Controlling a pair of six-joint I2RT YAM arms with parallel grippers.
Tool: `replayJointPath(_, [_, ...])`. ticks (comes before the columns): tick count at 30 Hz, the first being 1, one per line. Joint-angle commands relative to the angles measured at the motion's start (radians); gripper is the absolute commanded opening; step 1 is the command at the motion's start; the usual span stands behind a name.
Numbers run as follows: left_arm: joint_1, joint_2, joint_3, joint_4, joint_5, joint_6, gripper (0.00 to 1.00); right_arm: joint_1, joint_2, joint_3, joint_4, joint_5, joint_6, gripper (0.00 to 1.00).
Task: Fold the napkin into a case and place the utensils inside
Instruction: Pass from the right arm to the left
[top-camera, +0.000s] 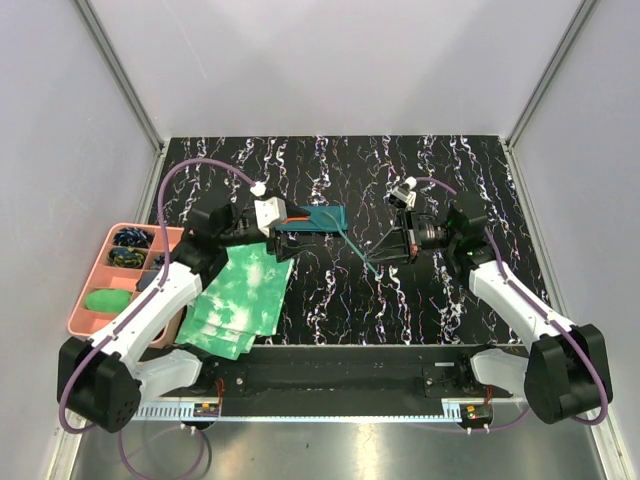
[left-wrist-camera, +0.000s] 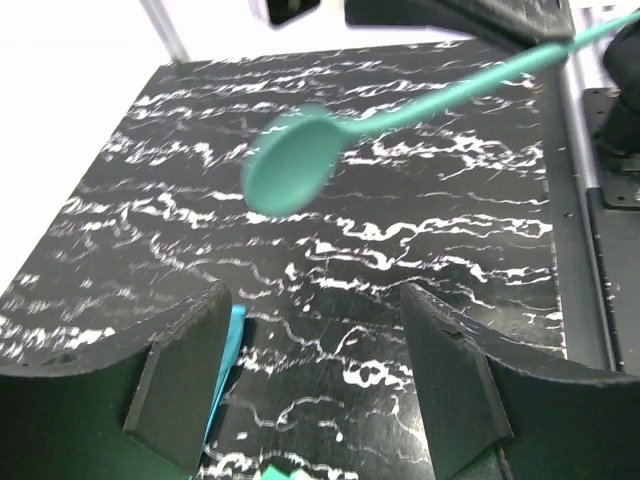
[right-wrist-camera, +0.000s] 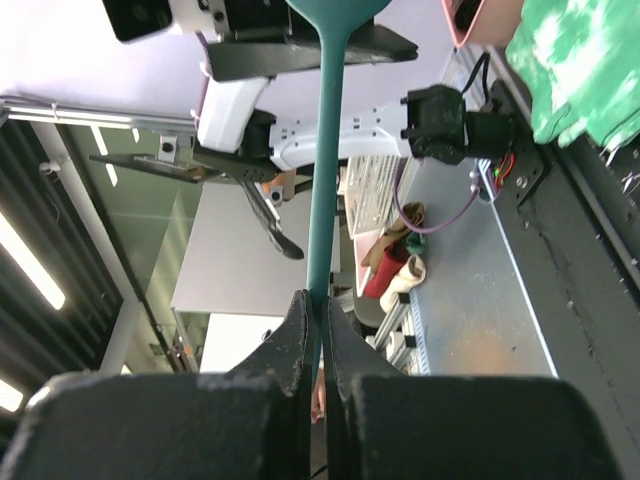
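The dark teal case (top-camera: 322, 217) lies flat on the black marbled table, with the thin orange-red utensil (top-camera: 299, 221) showing at its left end. My left gripper (top-camera: 283, 237) stands open at that end. In the left wrist view its fingers (left-wrist-camera: 185, 375) are wide apart over bare table, and a teal cloth edge (left-wrist-camera: 232, 345) lies beside the left one. My right gripper (right-wrist-camera: 316, 305) is shut on the handle of the teal spoon (right-wrist-camera: 322, 180). The spoon (top-camera: 352, 246) hangs above the table, and its round bowl (left-wrist-camera: 290, 160) points toward the left gripper.
Light green tie-dye cloths (top-camera: 245, 295) are stacked at the front left, beside a pink compartment tray (top-camera: 80, 318) holding small items. White walls and metal posts enclose the table. The arm bases sit along the near edge.
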Motion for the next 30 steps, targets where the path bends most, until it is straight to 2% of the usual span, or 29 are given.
replayJointPath(1, [0.005, 0.040, 0.067, 0.150, 0.146, -0.057, 0.72, 0.033, -0.030, 0.002, -0.031, -0.029, -0.024, 0.00])
replayJointPath(5, [0.005, 0.082, 0.096, 0.167, 0.227, -0.094, 0.66, 0.047, -0.022, 0.003, -0.031, -0.035, -0.028, 0.00])
replayJointPath(10, [0.005, 0.099, 0.105, 0.172, 0.264, -0.107, 0.63, 0.053, -0.010, 0.015, -0.034, -0.041, -0.033, 0.00])
replayJointPath(16, [0.005, 0.119, 0.120, 0.155, 0.269, -0.098, 0.48, 0.067, -0.002, 0.022, -0.040, -0.046, -0.044, 0.00])
replayJointPath(19, [0.005, 0.135, 0.140, 0.133, 0.278, -0.097, 0.37, 0.073, -0.002, 0.017, -0.042, -0.043, -0.045, 0.00])
replayJointPath(20, [0.005, 0.142, 0.151, 0.127, 0.281, -0.110, 0.26, 0.073, -0.004, 0.017, -0.043, -0.041, -0.047, 0.00])
replayJointPath(24, [0.014, 0.145, 0.192, 0.038, 0.238, -0.116, 0.00, 0.075, -0.007, 0.020, -0.054, -0.023, -0.061, 0.00])
replayJointPath(26, [0.036, 0.137, 0.208, -0.004, 0.198, -0.184, 0.00, 0.072, -0.004, 0.066, -0.204, -0.006, -0.149, 0.13])
replayJointPath(27, [0.047, 0.136, 0.215, -0.040, 0.148, -0.205, 0.00, 0.070, -0.002, 0.087, -0.262, 0.017, -0.253, 0.20])
replayJointPath(28, [0.072, 0.137, 0.237, -0.075, 0.128, -0.260, 0.00, 0.063, 0.004, 0.139, -0.395, 0.038, -0.315, 0.26])
replayJointPath(29, [0.086, 0.145, 0.252, -0.171, 0.109, -0.284, 0.00, 0.040, 0.009, 0.167, -0.460, 0.065, -0.376, 0.35])
replayJointPath(30, [0.100, 0.151, 0.266, -0.223, 0.068, -0.305, 0.00, 0.023, 0.016, 0.195, -0.546, 0.132, -0.495, 0.39])
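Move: The spoon's bowl hangs just off the left hand's open fingers, about 3 cm ahead, 3 cm to the right and 3 cm above. The folded napkin lies some 12 cm ahead, 1 cm right and 26 cm below; the green cloth 18 cm left, 4 cm back, just as low. From the right hand, which holds the handle, the bowl is about 10 cm ahead, 10 cm left and 1 cm up, the left gripper 7 cm ahead, 13 cm left and 2 cm down. The spoon's bowl is taken between the left fingers: that hand rises about 2.5 cm, easing right, and swings some 12 degrees clockwise, drifting back a little and then forward again, before its wide-open fingers shut and pinch the bowl. The right hand, still gripping the handle, draws back about 2 cm, then parts its fingers roughly a third and starts forward again. ##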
